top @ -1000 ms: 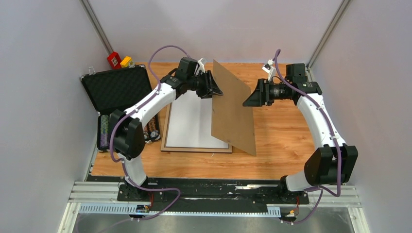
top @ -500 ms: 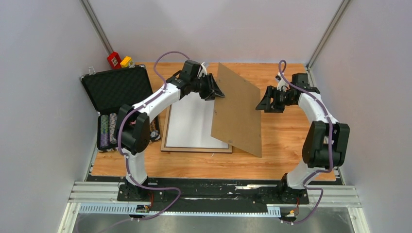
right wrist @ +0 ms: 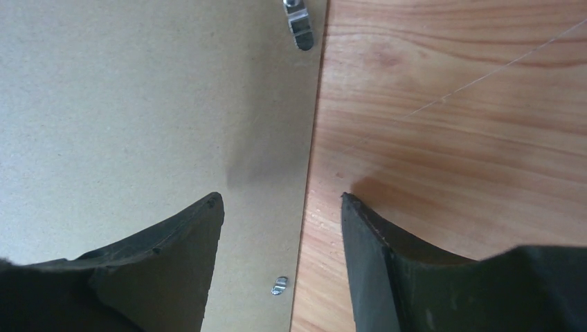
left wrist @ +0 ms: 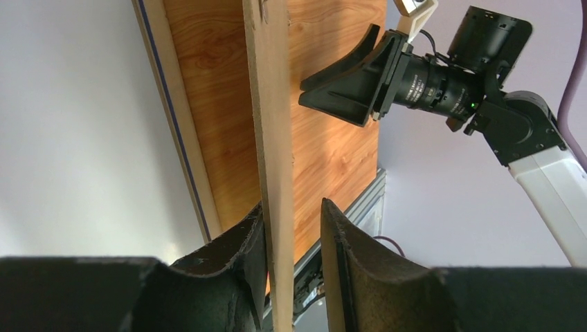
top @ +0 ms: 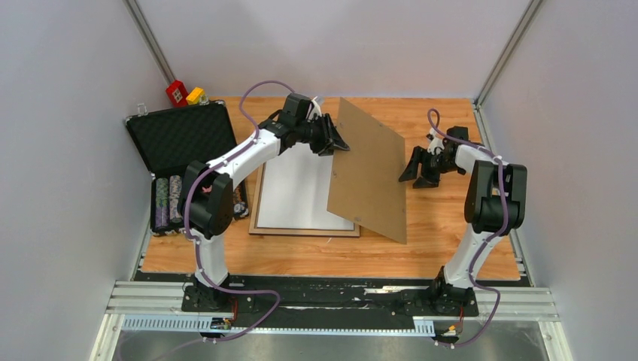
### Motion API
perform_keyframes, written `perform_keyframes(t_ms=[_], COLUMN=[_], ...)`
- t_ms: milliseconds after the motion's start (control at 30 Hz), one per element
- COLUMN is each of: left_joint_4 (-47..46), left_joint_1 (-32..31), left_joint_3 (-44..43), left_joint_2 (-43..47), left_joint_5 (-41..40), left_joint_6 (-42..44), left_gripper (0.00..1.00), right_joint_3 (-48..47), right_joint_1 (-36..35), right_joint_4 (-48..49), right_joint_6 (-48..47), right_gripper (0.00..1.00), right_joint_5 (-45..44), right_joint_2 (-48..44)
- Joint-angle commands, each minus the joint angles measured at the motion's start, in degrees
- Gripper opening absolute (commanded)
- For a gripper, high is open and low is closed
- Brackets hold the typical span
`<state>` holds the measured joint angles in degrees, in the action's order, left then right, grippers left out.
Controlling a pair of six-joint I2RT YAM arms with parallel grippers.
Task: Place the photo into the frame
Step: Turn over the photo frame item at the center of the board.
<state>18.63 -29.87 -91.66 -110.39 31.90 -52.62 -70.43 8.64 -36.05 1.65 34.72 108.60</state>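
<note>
The frame (top: 301, 230) lies flat on the table, tan back up, with a white sheet (top: 301, 184) filling it; I cannot tell whether this sheet is the photo, as no print shows. A brown backing panel (top: 369, 173) leans up from the frame's right side. My left gripper (top: 335, 144) straddles its raised left edge. In the left wrist view the panel (left wrist: 270, 124) touches one finger (left wrist: 242, 242), with a gap to the other, so this gripper (left wrist: 294, 207) is open. My right gripper (top: 416, 174) is open and empty over the panel's right edge (right wrist: 308, 138).
An open black case (top: 180, 139) with poker chips (top: 169, 203) sits left of the frame. Red (top: 177, 92) and yellow (top: 195, 95) blocks stand at the back left corner. Metal clips (right wrist: 299, 24) stick out of the panel. Walls close in on both sides.
The panel has tipped further over to the right. My right arm has folded back, and its gripper has dropped towards the table beside the panel's right edge. My left gripper shifted slightly right.
</note>
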Motion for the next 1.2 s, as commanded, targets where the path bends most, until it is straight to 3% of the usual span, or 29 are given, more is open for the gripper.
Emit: perform_keyframes(t_ms=[0, 333, 567, 767, 1000, 1167], left_joint_4=[-3.3, -4.7, -6.3, -6.6, -7.8, -13.8], left_joint_1=[-0.1, -0.3, -0.7, -0.7, -0.8, -0.1], left_joint_3=[0.3, 1.5, 1.7, 1.7, 2.3, 6.1], left_joint_2=[0.8, 0.6, -0.8, -1.3, -1.5, 0.3], left_joint_5=[0.8, 0.5, 1.3, 1.3, 1.8, 4.8], left_joint_6=[-0.6, -0.5, -1.6, -1.8, -2.9, -7.2], left_gripper=[0.40, 0.41, 0.37, 0.28, 0.00, 0.00], right_joint_3=[0.2, 0.7, 1.6, 2.0, 2.2, 2.5], right_joint_1=[1.2, 1.4, 1.5, 2.3, 3.5, 5.6], right_joint_4=[3.9, 5.0, 5.3, 5.5, 5.5, 5.5], right_joint_6=[1.5, 2.2, 2.2, 2.0, 2.2, 2.6], right_gripper=[0.62, 0.62, 0.61, 0.61, 0.61, 0.63], right_joint_5=[3.6, 13.8, 17.9, 18.3, 19.6, 21.6], right_joint_2=[1.9, 5.5, 5.8, 6.0, 4.7, 1.6])
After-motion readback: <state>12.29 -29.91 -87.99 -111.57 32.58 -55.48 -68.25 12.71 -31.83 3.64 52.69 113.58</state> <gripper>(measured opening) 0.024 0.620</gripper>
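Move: The left hand's open fingers already straddle the board's raised left edge, whose middle lies about 1 cm back and 1 cm left of them. The frame with the white sheet is centred about 10 cm left and 1 cm back, 17 cm lower. The right hand, low over the table, has the board's lower right edge between its open fingers, its middle about 2 cm back, 1 cm left and 1 cm below. The left fingers shut from under half open and pinch the board's raised edge, the hand sinking about 1.5 cm. At the lower edge the right hand stays low with fingers open, shifts some 2 cm left, then eases slightly back, rolling about 18 degrees left side up; its table-side finger comes up against that edge. ##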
